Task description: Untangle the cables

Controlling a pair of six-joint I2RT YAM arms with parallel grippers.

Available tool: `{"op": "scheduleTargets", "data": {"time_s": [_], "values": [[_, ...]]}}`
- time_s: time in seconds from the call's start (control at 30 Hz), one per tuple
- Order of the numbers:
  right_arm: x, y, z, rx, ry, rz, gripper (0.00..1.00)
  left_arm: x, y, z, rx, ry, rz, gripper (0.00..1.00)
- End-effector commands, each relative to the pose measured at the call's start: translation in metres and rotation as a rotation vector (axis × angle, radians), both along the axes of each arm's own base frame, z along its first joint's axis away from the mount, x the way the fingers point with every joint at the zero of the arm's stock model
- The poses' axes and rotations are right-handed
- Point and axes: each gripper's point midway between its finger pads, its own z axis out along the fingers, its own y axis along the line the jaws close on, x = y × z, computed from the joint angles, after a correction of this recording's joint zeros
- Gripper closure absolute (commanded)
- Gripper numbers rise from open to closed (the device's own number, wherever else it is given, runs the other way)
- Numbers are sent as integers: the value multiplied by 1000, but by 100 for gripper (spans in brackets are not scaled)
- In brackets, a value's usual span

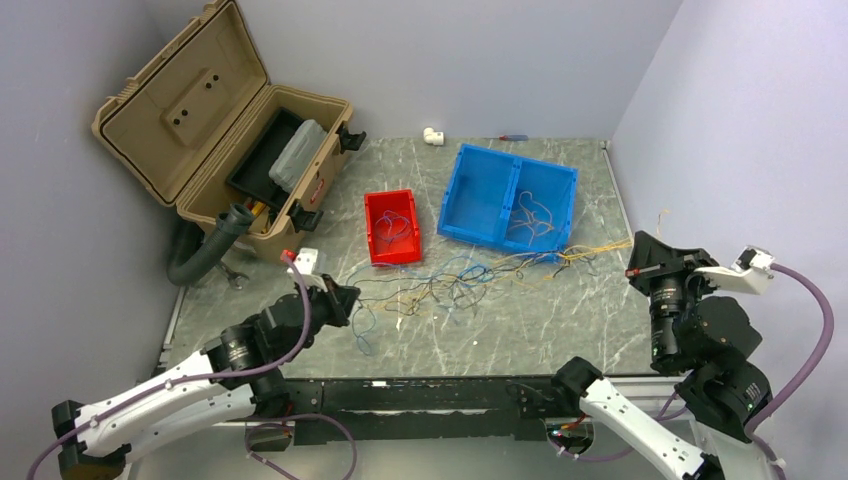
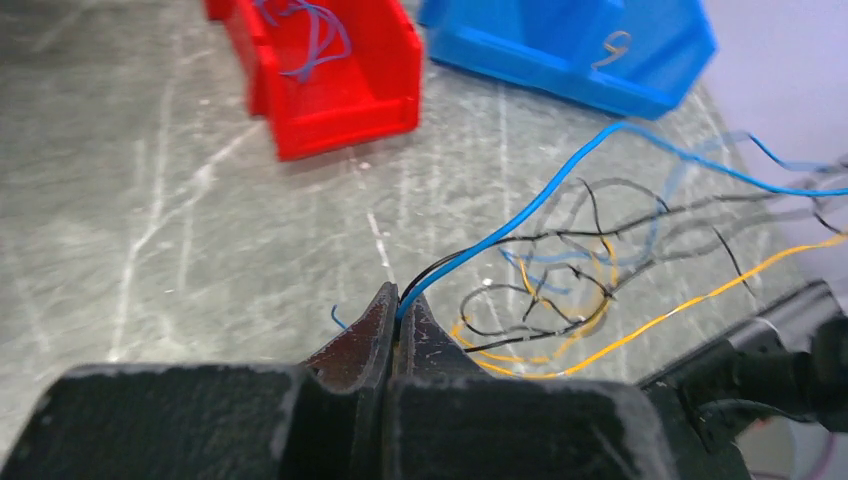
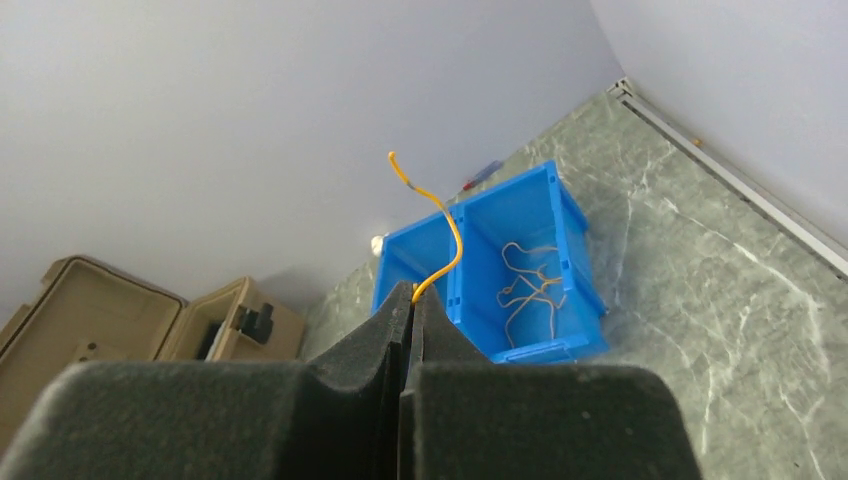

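Note:
A loose tangle of thin cables (image 1: 455,280) in blue, black and yellow-orange lies stretched across the table between the two arms. My left gripper (image 1: 350,296) sits at the tangle's left end. In the left wrist view this gripper (image 2: 401,298) is shut on a blue cable (image 2: 560,175) and a black one beside it, both running in loose curves to the right. A yellow-orange cable (image 2: 690,305) lies slack below them. My right gripper (image 1: 636,264) is raised at the right end. In the right wrist view it (image 3: 412,292) is shut on a yellow-orange cable (image 3: 447,225) whose free end curls upward.
A red bin (image 1: 392,228) holds a few blue cables. A blue two-part bin (image 1: 470,190) holds pale tan cables (image 3: 525,285) in its right half. An open tan toolbox (image 1: 225,150) and a black hose (image 1: 210,250) stand at the back left. A white fitting (image 1: 432,135) lies by the back wall.

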Motion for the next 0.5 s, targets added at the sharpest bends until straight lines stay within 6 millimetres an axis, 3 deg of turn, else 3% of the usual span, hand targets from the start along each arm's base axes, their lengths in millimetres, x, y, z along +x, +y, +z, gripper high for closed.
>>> {"op": "scheduleTargets", "data": {"time_s": [0.0, 0.1, 0.2, 0.27, 0.3, 0.4, 0.47], "values": [[0, 0, -16, -19, 42, -5, 100, 6, 37, -13, 87, 18, 150, 100], [7, 17, -30, -54, 89, 64, 100, 6, 43, -12, 112, 30, 176, 100], [8, 14, -44, -52, 149, 31, 100, 6, 63, -19, 166, 90, 285, 100], [9, 20, -46, -58, 152, 63, 100, 8, 64, -15, 174, 88, 301, 100], [12, 28, -51, -65, 155, 101, 100, 10, 55, -10, 181, 62, 246, 100], [19, 64, -62, -90, 157, 269, 100, 0, -3, 13, 156, -36, -81, 100], [25, 92, -79, -120, 201, 389, 99, -5, -25, 22, 138, -56, -187, 100]]}}
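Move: Both my hands hold cable ends. The middle of the tangle hangs low between them, about 20 cm to the right of my left hand, 3 cm ahead and 15 cm below it. The red bin is some 17 cm ahead of my left hand and 7 cm to its right. From my right hand the tangle lies about 29 cm left, 4 cm ahead and 36 cm below; the blue bin is roughly 24 cm ahead, 16 cm left and 36 cm below it. I let my stretched-out right hand sink about 6.5 cm while it swings left towards the tangle, fingers tipping down and turning counter-clockwise some 10 degrees, still pinching the yellow cable. My left hand, shut on the blue and black strands, carries on left about 4.5 cm, dipping and rolling slightly, then comes back right 2 cm. ##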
